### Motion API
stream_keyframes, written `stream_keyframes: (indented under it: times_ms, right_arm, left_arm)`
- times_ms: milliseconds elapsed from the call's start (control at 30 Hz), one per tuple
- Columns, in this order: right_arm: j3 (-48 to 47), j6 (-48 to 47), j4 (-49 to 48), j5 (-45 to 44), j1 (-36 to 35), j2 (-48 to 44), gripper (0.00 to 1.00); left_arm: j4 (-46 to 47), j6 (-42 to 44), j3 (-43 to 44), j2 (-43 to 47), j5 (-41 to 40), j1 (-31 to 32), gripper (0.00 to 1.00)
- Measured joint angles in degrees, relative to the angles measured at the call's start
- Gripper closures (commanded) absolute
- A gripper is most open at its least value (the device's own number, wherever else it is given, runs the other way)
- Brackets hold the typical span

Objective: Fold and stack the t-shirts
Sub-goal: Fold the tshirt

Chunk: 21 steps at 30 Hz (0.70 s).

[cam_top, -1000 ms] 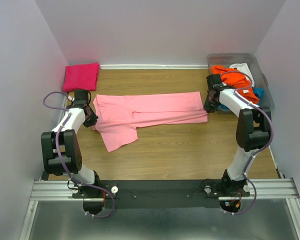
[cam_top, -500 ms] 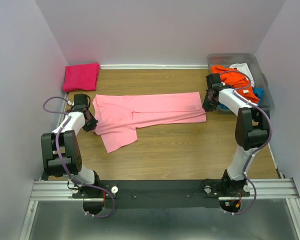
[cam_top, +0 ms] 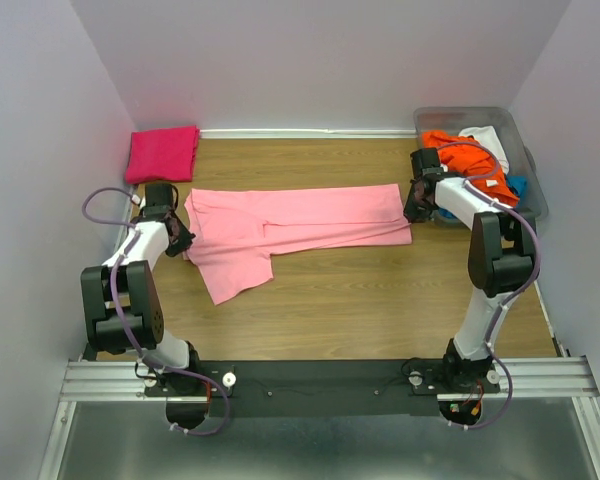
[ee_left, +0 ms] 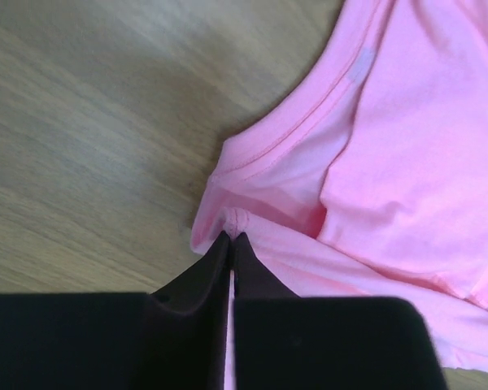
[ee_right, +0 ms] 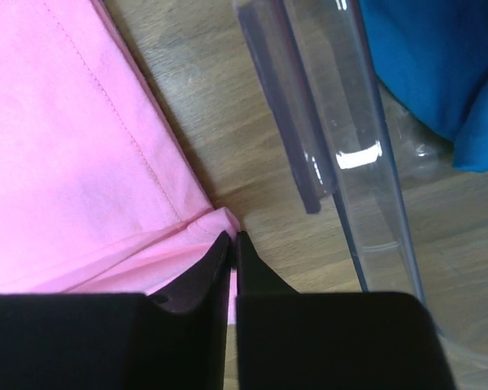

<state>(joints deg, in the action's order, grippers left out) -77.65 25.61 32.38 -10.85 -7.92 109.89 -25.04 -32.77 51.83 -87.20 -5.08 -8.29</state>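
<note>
A light pink t-shirt (cam_top: 290, 220) lies folded lengthwise into a long band across the wooden table, one sleeve flap pointing toward the near edge. My left gripper (cam_top: 183, 238) sits at its left end. In the left wrist view the left gripper (ee_left: 233, 237) pinches a small bump of the pink cloth (ee_left: 407, 162) by the collar. My right gripper (cam_top: 412, 210) is at the band's right end. In the right wrist view the right gripper (ee_right: 232, 237) has its jaws nearly together on the hem corner of the pink shirt (ee_right: 65, 146). A folded magenta t-shirt (cam_top: 163, 153) rests at the far left.
A clear plastic bin (cam_top: 528, 160) at the far right holds orange (cam_top: 470, 155), white (cam_top: 485, 137) and blue (cam_top: 518, 185) shirts. Its wall (ee_right: 342, 122) stands just right of the right gripper, with blue cloth (ee_right: 439, 65) behind it. Walls close in on the left, right and far sides.
The pink shirt and both grippers have barely moved. The band's right end still lies close to the bin.
</note>
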Motion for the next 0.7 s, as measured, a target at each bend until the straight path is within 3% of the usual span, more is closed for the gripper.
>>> stream_keyframes:
  times_ms: [133,267,433,700]
  right_arm:
    - [0.0,-1.1,-0.5,0.0,0.0,0.0,0.71]
    - [0.0,-2.6,-0.7,0.3,-0.5,-0.7,0.55]
    - [0.0,-3.8,-0.9,1.1,-3.1,-5.7,0.37]
    - [1.5,-3.2,-4.4,7.7,-15.2,-14.2,0.41]
  left_arm:
    - [1.0,0.0,1.5,0.0,-0.2,-0.1,0.39]
    - [1.9,0.2,1.8,0.7,-0.2,-0.4,0.18]
    - [1.5,0.3,1.8,4.8,-0.6,-0.3,0.13]
    - [-2.2,0.4,-4.5,17.2,-1.6,1.4,0.15]
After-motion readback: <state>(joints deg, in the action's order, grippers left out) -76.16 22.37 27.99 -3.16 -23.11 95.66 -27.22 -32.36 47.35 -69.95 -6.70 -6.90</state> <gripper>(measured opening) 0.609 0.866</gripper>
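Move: The left fingertips are still on the pink t-shirt's left fold corner, and the shirt's middle lies about 27 cm to their right and 3 cm farther out. The sleeve is some 11 cm right and 8 cm back, and the red folded shirt about 20 cm ahead and 7 cm left. The right tips are at the right fold corner, with the shirt's middle about 28 cm left and 2 cm back. The bin's centre stands about 17 cm right and 13 cm ahead. Let both fold corners go. Open the left gripper wide while easing it 2 cm forward, then lift it about 6 cm clear and draw it back as its fingers tip up. Open the right gripper a bit over half, raise it off, then sweep it up and quickly left, some 13 cm across, over the shirt towards its middle, turning counter-clockwise. ##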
